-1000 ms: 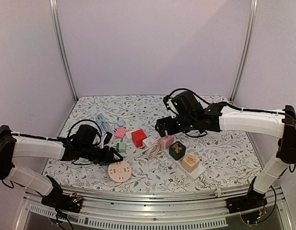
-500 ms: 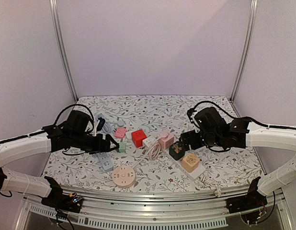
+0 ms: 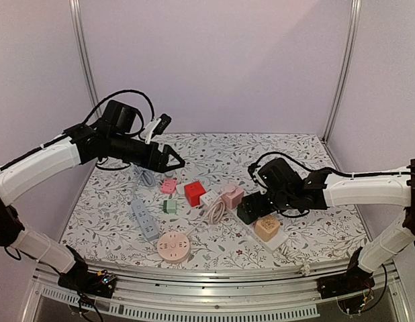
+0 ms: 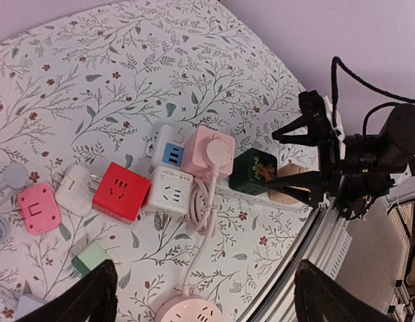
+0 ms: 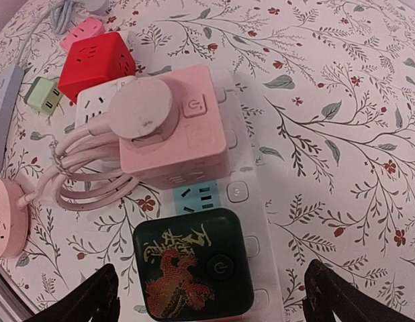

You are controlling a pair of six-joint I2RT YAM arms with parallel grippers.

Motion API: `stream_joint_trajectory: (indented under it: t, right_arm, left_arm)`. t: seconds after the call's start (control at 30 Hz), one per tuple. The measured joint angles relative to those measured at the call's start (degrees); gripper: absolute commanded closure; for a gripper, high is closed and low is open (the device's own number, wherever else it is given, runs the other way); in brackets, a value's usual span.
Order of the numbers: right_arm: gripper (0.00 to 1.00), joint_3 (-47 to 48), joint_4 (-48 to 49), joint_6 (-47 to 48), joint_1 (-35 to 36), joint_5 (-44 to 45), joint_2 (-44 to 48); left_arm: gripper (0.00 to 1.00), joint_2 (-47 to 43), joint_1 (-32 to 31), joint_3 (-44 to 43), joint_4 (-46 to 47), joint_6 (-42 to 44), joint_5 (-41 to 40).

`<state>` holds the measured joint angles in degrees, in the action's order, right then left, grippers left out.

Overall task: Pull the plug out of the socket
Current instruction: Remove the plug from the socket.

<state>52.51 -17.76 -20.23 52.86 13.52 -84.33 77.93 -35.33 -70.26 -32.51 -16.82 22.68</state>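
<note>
A white power strip (image 3: 283, 236) lies at mid-right with three cube plugs seated in it. The pink cube (image 5: 170, 131) carries a round pink plug (image 5: 140, 107) on top. Beside it sit a dark green cube with a dragon print (image 5: 191, 268) and a tan cube (image 3: 267, 227). My right gripper (image 5: 207, 302) hangs open just above the green cube (image 3: 248, 211), one finger on each side, not touching. My left gripper (image 3: 172, 157) is raised high over the table's back left, open and empty; its view looks down on the pink cube (image 4: 209, 153) and green cube (image 4: 256, 171).
Left of the strip are a red cube (image 3: 194, 192), a white cube (image 3: 209, 198), a small pink adapter (image 3: 168, 186) and a green adapter (image 3: 170, 206). A grey-blue strip (image 3: 144, 219) and a round pink socket (image 3: 173, 246) with its coiled cord (image 3: 214, 212) lie near the front.
My left gripper opened and rose from the table up toward the back left, and the grey-blue strip now lies uncovered. My right gripper swung from the pink cube to above the green cube.
</note>
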Motion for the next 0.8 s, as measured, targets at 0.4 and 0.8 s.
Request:
stream_joint_trajectory:
  t: [0.4,0.8]
  right_arm:
    - [0.34,0.74,2.75,2.27,1.53,0.92,-9.27]
    - [0.78,0.79,4.26,4.24,3.52,3.93,-10.45]
  left_arm:
    - [0.11,4.83,-0.02,0.92,7.02,2.75,3.89]
    - [0.11,6.27,-5.4,2.84,7.37,4.83,3.34]
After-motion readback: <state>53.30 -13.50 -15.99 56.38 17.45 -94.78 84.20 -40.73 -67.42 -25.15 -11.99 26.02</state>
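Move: The dark green cube plug, standing on the white power strip, is about 6 cm below the right hand, some 2 cm to its left and level with it front to back. The pink cube plug with the round plug in its top sits roughly 5 cm ahead and 7 cm left of the right hand; the wooden cube is some 6 cm back and 3 cm right. From the left hand the dark green cube plug lies about 19 cm right, 2 cm back and 19 cm down. The open right hand sinks about 5 cm onto the dark green cube plug, easing a couple of centimetres left and rolling its left side down some 10 degrees, while the fingers close around the cube's sides; from mid-way it stays at that height and pinches the cube. The open left hand edges briefly forward, then draws back and mostly goes right and down, nearing the power strip from above by about 5 cm sideways, without touching anything. ##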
